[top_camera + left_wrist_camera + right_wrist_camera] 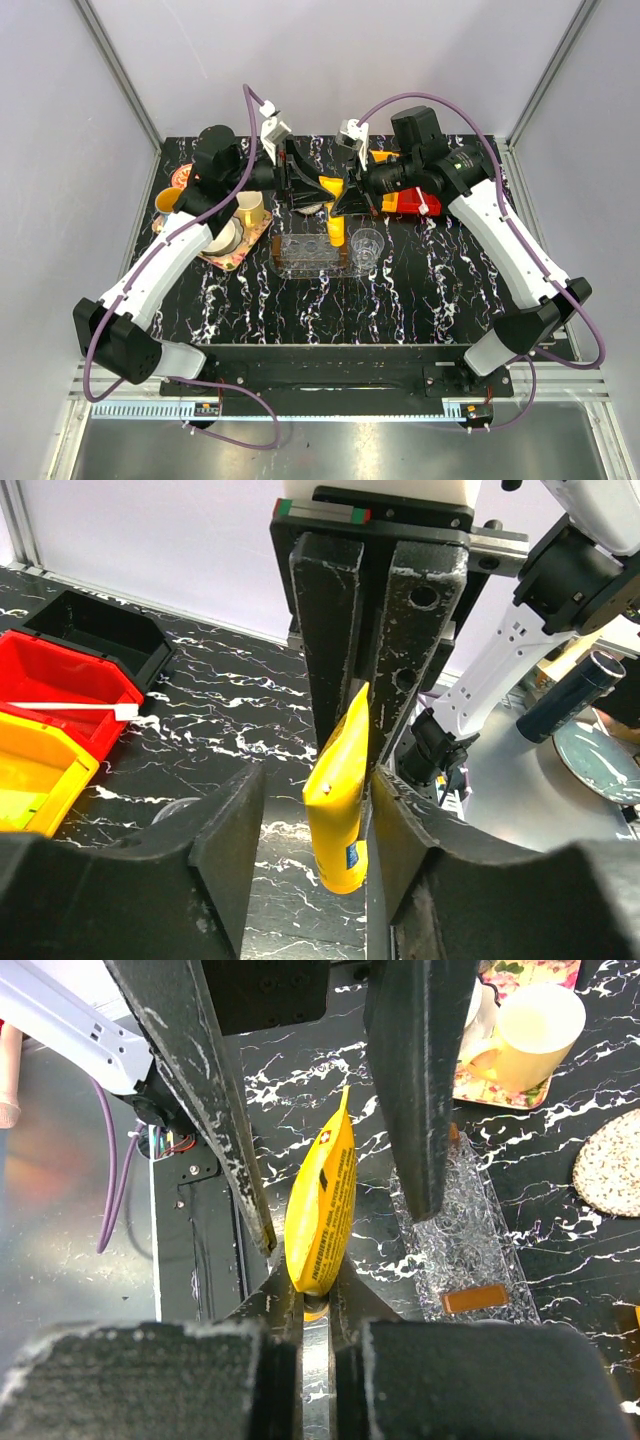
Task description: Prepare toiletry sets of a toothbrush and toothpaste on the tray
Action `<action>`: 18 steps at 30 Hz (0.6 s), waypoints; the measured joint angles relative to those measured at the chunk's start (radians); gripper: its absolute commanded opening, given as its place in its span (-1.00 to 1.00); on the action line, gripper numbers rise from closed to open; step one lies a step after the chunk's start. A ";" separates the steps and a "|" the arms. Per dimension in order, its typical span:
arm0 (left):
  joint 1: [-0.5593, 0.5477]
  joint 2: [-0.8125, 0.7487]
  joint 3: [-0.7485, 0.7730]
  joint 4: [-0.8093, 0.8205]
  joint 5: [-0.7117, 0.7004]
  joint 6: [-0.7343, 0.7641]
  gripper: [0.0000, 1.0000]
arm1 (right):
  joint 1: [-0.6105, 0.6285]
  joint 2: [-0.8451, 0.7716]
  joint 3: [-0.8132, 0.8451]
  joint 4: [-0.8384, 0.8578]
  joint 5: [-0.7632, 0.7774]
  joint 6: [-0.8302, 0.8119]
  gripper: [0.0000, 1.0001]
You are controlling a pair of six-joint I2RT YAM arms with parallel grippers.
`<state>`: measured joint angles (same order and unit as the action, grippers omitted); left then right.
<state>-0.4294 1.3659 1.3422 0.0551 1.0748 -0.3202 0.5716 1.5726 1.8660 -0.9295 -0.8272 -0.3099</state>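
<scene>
An orange-yellow toothpaste tube (pixel 322 1205) hangs in the air between the two grippers, above the table beside the clear oval tray (pixel 470 1250). My right gripper (pixel 315 1305) is shut on the tube's middle. My left gripper (pixel 315 775) straddles the same tube (pixel 340 820): its right finger lies against the tube, and a gap shows on the left side. In the top view both grippers meet above the tray (pixel 300 258). A white toothbrush (pixel 70 708) lies in the red bin (pixel 50 680).
A black bin (pixel 100 630) and a yellow bin (pixel 30 770) flank the red one. A colourful square tray (pixel 235 250) holds cups, among them a yellow cup (pixel 535 1020). A clear glass (pixel 367 243) stands next to the oval tray, and a round patterned dish (pixel 610 1160) lies beyond it.
</scene>
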 measured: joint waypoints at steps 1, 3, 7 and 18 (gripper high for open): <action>-0.003 0.000 0.000 0.000 0.002 -0.002 -0.07 | 0.000 0.000 0.000 0.000 -0.002 0.000 -1.00; -0.007 0.000 0.000 0.003 0.004 -0.003 -0.18 | 0.001 0.001 0.000 0.000 -0.003 0.000 -1.00; -0.009 0.004 0.000 0.009 0.016 -0.011 -0.36 | 0.003 0.005 -0.001 0.000 -0.003 0.000 -1.00; -0.009 0.005 0.000 0.008 0.031 -0.021 -1.00 | 0.004 0.011 -0.002 0.001 -0.005 -0.007 -1.00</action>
<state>-0.4385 1.3708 1.3422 0.0635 1.1057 -0.3412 0.5755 1.5833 1.8637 -0.9287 -0.8326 -0.3168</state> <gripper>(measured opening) 0.274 0.062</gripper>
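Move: The yellow toothpaste hangs upright, cap down, between the two hands: its middle is about 2 cm right of the left hand and 3 cm lower, level with it front to back. Below the left hand, some 30 cm down, the clear tray lies about 10 cm ahead, and the glass cup about 11 cm ahead and 11 cm to the right. From the right hand, which already pinches the tube, its middle is about 1 cm to the left. Easing back by less than 1 cm, the left hand closes its half-open fingers from either side onto the upper part of the toothpaste tube, then holds still with the tube pinched between them. The right hand stays practically in place and keeps its shut grip on the same tube, opposite. ##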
